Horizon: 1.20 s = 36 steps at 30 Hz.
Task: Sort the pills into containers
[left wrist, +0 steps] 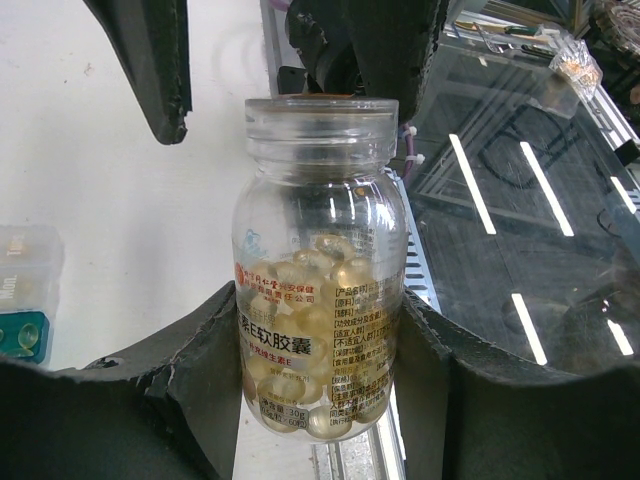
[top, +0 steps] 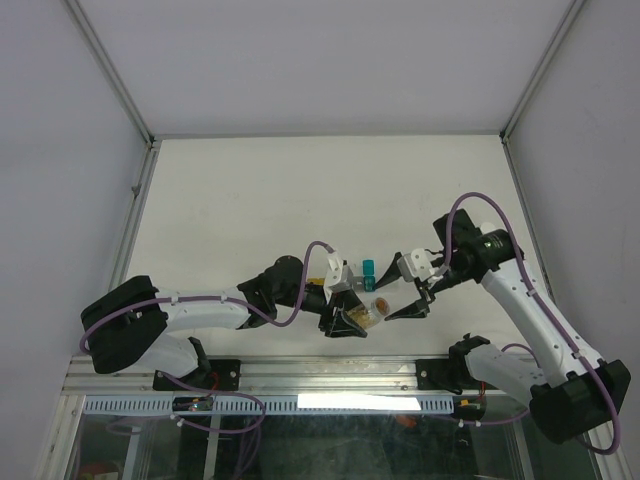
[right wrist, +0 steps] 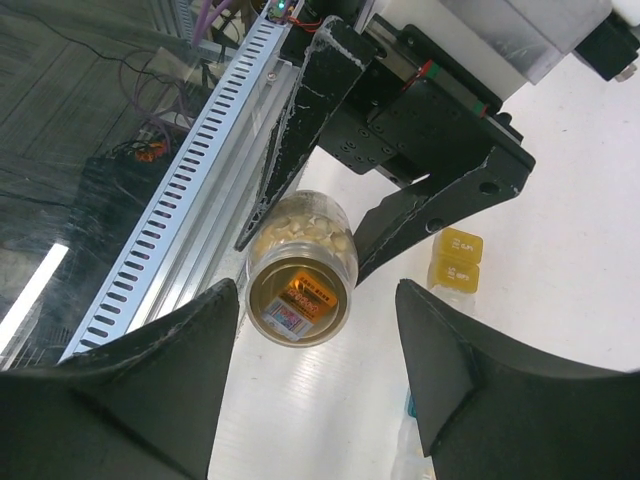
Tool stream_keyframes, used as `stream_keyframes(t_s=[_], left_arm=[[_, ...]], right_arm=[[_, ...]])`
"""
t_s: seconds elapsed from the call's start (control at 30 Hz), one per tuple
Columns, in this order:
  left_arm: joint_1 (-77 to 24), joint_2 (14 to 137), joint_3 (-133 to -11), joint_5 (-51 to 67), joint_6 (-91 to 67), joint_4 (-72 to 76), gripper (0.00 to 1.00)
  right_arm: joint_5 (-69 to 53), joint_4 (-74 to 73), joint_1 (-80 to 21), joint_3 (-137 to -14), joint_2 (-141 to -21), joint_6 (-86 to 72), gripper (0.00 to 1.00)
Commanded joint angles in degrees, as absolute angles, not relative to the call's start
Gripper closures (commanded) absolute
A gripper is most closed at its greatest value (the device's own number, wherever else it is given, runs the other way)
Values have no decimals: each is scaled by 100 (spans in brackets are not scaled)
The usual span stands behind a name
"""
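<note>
My left gripper (left wrist: 315,330) is shut on a clear bottle (left wrist: 318,270) full of yellowish softgel pills (left wrist: 300,285), and holds it off the table near the front edge (top: 374,311). The bottle's top end points at my right gripper (right wrist: 315,300), which stands open with a finger (left wrist: 150,60) on either side of that end, apart from it. Of the containers, one yellow box lies just beyond the bottle. A teal one (top: 369,267) sits beside a clear one (left wrist: 25,265).
The slotted aluminium rail (right wrist: 190,220) runs along the table's near edge right beside the bottle, with dark glass (left wrist: 520,200) beyond it. The white table (top: 330,190) stretches back to the framed walls.
</note>
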<state>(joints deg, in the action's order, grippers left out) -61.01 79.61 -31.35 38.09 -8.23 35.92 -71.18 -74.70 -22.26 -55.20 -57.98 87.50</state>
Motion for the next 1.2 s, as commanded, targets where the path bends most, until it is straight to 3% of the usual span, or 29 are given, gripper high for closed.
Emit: stream_keyframes(t_s=[0.0,0.47,0.83,1.0,1.17], left_arm=[[-6030,7822,-3348,3928,-917,3944,100],[-6021,7776,-3337,3832,-1013,4170,100],[-6021,7587,-3153,3196,-1088,4813,100],[-6029,7471,-3026,2576,-1083,5265,100],[-6162,7460,-3209,1241,-833,4993,100]], right_arm=[[-7222,-7276,-2287,-5505,-5644,8568,35],[-7146,-7189,-2321,-5457,-5555,8240,53],[-7013,-6806,-2330,-5377,-5518,7415,57],[-6693,-5947,-2332,-5206,-5369,6084,59],[-6012,-5071,-2339,-5185,-5410,4263,63]])
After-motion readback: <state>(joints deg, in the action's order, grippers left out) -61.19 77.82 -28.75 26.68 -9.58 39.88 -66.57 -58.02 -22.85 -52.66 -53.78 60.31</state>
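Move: The cap of the pill bottle sits about 1 cm back of the right hand's finger point, between its open fingertips and nearly level with them. From the left hand, which already holds the bottle body, the cap is some 4 cm right, 4 cm up and 1 cm ahead. Down on the table, roughly 20 cm below the right hand, the teal pillbox lies about 14 cm ahead and 3 cm left, the yellow pillbox about 13 cm ahead and 16 cm left. Closing almost in place, the right fingers narrow from about two-thirds open to under half and pinch the bottle's cap from both sides. The left hand keeps its grip on the body. Late on, both hands swing their fingertips forward together, the left about 3 cm turning some 10 degrees counter-clockwise, the right about 2 cm turning as far clockwise. ##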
